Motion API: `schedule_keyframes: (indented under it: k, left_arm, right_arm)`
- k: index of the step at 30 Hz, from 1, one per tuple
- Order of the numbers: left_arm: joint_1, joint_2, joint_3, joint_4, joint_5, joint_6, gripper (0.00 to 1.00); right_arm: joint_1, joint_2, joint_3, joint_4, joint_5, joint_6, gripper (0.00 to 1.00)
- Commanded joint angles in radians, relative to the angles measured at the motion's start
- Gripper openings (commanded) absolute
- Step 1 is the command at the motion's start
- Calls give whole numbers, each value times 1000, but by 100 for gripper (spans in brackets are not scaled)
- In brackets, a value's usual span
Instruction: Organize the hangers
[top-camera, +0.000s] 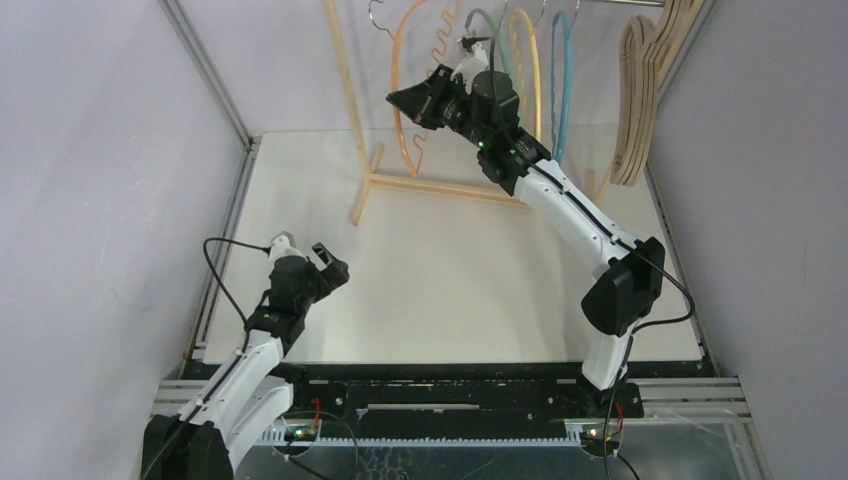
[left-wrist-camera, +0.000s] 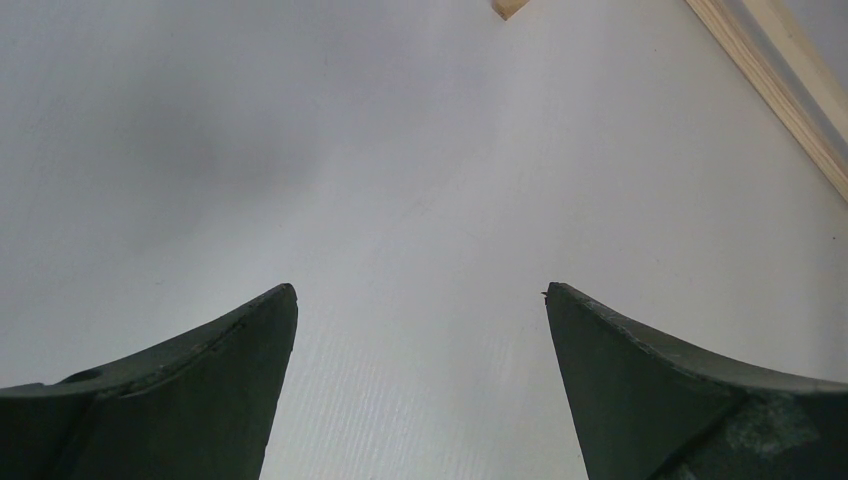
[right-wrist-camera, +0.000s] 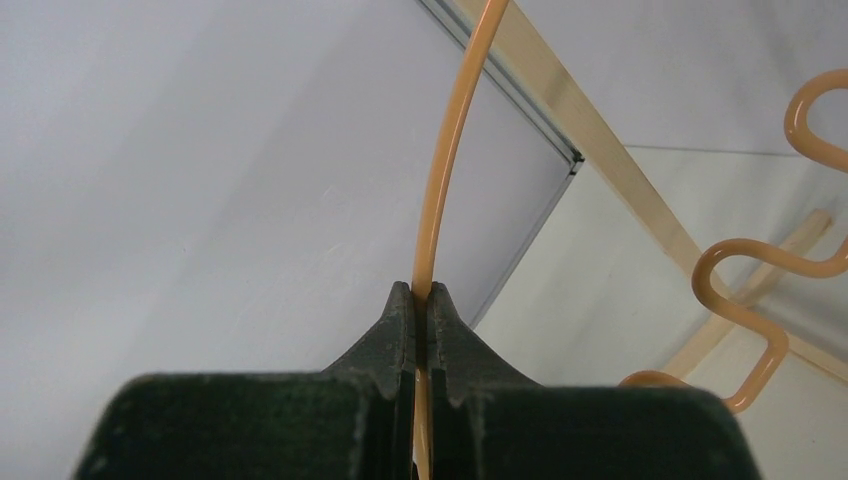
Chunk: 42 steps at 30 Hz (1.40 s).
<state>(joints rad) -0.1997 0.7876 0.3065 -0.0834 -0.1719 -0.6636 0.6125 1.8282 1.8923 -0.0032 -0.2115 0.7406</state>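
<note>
The orange hanger (top-camera: 402, 50) hangs by its metal hook at the left end of the rack's bar. My right gripper (top-camera: 397, 99) is shut on its thin outer arch. In the right wrist view the orange hanger (right-wrist-camera: 441, 180) runs up from between the closed fingertips of the right gripper (right-wrist-camera: 421, 292), and its wavy inner edge (right-wrist-camera: 745, 255) curls at the right. The green hanger (top-camera: 484, 22), yellow hanger (top-camera: 534, 70) and teal hanger (top-camera: 565, 90) hang to the right of it. Several pale wooden hangers (top-camera: 640, 100) hang at the far right. My left gripper (top-camera: 335, 263) is open and empty, low over the white table (left-wrist-camera: 400, 150).
The pale wooden A-frame rack (top-camera: 345, 90) stands at the back of the table, its base bar (top-camera: 440, 187) lying on the surface. A strip of that base (left-wrist-camera: 780, 90) shows in the left wrist view. Grey walls close in on both sides.
</note>
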Motion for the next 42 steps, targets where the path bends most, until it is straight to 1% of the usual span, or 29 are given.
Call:
schedule_keyframes:
  k: [1, 9, 17, 23, 32, 33, 36, 37, 38, 42]
  left_arm:
    - [7, 7, 17, 43, 8, 5, 99]
    - [7, 15, 21, 50, 9, 5, 99]
    - [8, -8, 23, 35, 3, 8, 99]
    - [7, -11, 21, 28, 1, 10, 99]
    - [8, -2, 24, 28, 2, 14, 99]
    - [8, -1, 25, 27, 1, 15, 99]
    - [8, -4, 25, 25, -6, 17, 100]
    - [8, -5, 26, 24, -9, 18, 100]
    - [7, -3, 27, 23, -13, 19, 100]
    - [8, 6, 41, 10, -20, 22, 100]
  right_arm:
    - [4, -106, 17, 113, -3, -55, 0]
    - [-11, -112, 30, 103, 20, -83, 0]
    - [-89, -44, 78, 92, 38, -59, 0]
    - [-142, -19, 82, 101, 59, -48, 0]
    - [-156, -30, -26, 94, 73, -36, 0]
    - [-156, -35, -33, 86, 69, -40, 5]
    - [-148, -63, -59, 64, 76, -70, 29]
    - [-143, -73, -70, 53, 86, -85, 35]
    - [-140, -83, -74, 41, 94, -101, 39]
    - [-128, -128, -114, 18, 109, -150, 48]
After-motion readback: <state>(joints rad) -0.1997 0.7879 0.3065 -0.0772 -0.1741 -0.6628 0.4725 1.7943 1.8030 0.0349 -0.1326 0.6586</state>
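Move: The right hand, pinching the orange hanger's curved arm, is taking its hook to a free stretch of the metal rail about 14 cm ahead, 8 cm to the right and roughly 14 cm above. The hung green hanger is about 13 cm ahead and 20 cm to the right; the yellow one beyond it is level with it in depth, 26 cm to the right. From the left hand, that rail spot lies about 30 cm ahead, 22 cm right and 48 cm up. With the orange hanger still pinched, the right hand first rises about 4 cm, easing back, then swings right and forward to bring the hook over the rail beside the green hanger, ending about 8 cm farther right. It turns about 10 degrees clockwise, sinks some 6 cm from its peak, and near the end opens its fingers about halfway, letting go of the hanger. ##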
